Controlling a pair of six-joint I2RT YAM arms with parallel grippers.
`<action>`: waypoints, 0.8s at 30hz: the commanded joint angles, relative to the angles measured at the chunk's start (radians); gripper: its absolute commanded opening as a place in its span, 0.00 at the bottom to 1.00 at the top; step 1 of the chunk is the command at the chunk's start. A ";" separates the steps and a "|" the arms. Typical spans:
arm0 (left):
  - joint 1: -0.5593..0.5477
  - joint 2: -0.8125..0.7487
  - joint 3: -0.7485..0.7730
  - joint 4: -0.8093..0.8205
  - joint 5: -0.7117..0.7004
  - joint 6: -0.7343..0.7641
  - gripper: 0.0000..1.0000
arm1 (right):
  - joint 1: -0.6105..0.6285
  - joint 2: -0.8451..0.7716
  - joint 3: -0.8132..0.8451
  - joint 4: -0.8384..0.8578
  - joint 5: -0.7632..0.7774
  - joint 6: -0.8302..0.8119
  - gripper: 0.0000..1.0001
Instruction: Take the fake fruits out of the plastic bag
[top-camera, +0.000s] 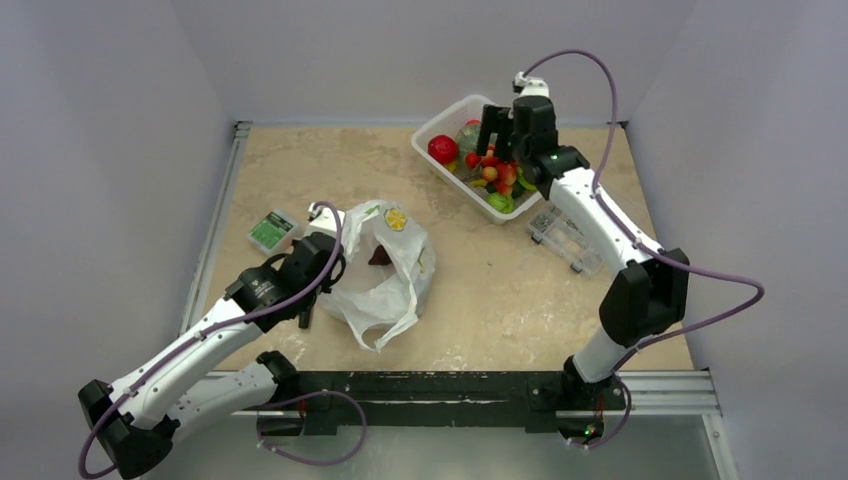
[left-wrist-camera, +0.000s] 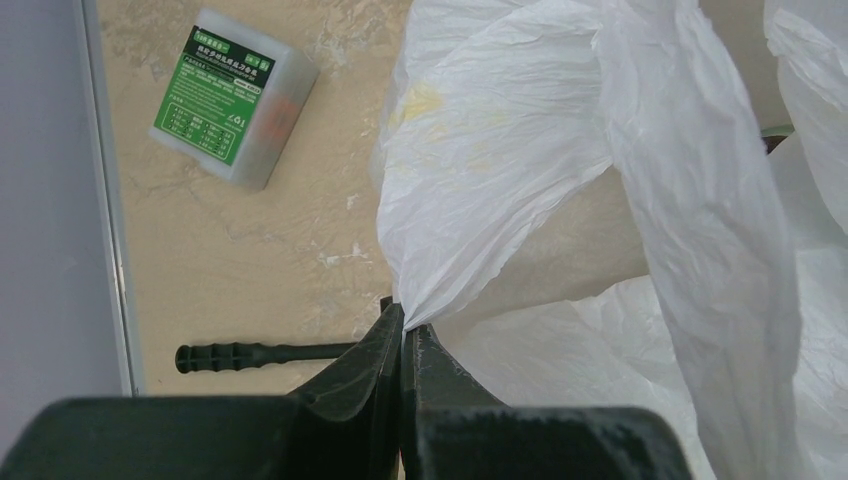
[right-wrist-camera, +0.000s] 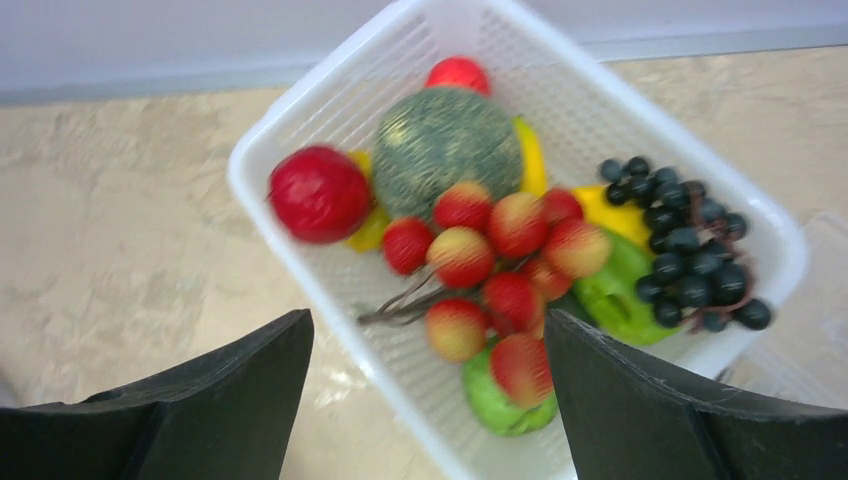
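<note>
The plastic bag (top-camera: 385, 270) lies crumpled at the left of the table, its mouth held up. My left gripper (left-wrist-camera: 403, 325) is shut on a pinch of the bag's edge (left-wrist-camera: 560, 150). One dark red fruit (top-camera: 379, 257) shows inside the bag. My right gripper (right-wrist-camera: 430, 340) hangs open over the white lattice basket (right-wrist-camera: 318, 300) at the back, with nothing between its fingers. In the basket lie the red-and-yellow berry bunch (right-wrist-camera: 500, 260), a round red fruit (right-wrist-camera: 320, 193) and a dark grape bunch (right-wrist-camera: 690, 260).
A large green squash (right-wrist-camera: 447, 150) and flat yellow and green pieces share the basket (top-camera: 445, 112). A green-labelled box (top-camera: 271, 230) sits left of the bag, a clear lidded box (top-camera: 565, 238) right of the basket. A black ribbed rod (left-wrist-camera: 250, 353) lies near my left fingers.
</note>
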 joint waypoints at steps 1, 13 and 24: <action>0.008 -0.004 0.018 0.016 0.007 0.014 0.00 | 0.113 -0.064 -0.064 0.035 0.016 -0.041 0.86; 0.007 0.041 0.031 0.021 0.081 0.033 0.00 | 0.326 -0.294 -0.336 0.000 -0.074 -0.017 0.82; 0.008 0.117 0.054 0.015 0.123 0.045 0.00 | 0.638 -0.430 -0.582 0.257 -0.241 0.045 0.44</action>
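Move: The brown fruit, the last one showing inside the white bag, lies about 20 cm back from the empty right hand, 31 cm to its left and roughly 24 cm below. The bag's mouth stands open around the fruit. The basket's middle is some 6 cm ahead of the right hand, 3 cm left and 22 cm down. From the left hand, pinching the bag's rim, the fruit is about 7 cm ahead, 12 cm right and 14 cm down; the green-labelled box is 13 cm ahead and 16 cm left. Towards the brown fruit in the bag, the right hand sweeps away from the basket, leftward and back at first, then mostly back, covering nearly 30 cm and sinking about 5 cm. It swings some 40 degrees counter-clockwise to face the bag, and its empty fingers draw in to about half open. The left hand keeps its pinch on the rim, lowering it about 3 cm and easing 2 cm right with a slight downward tip. ##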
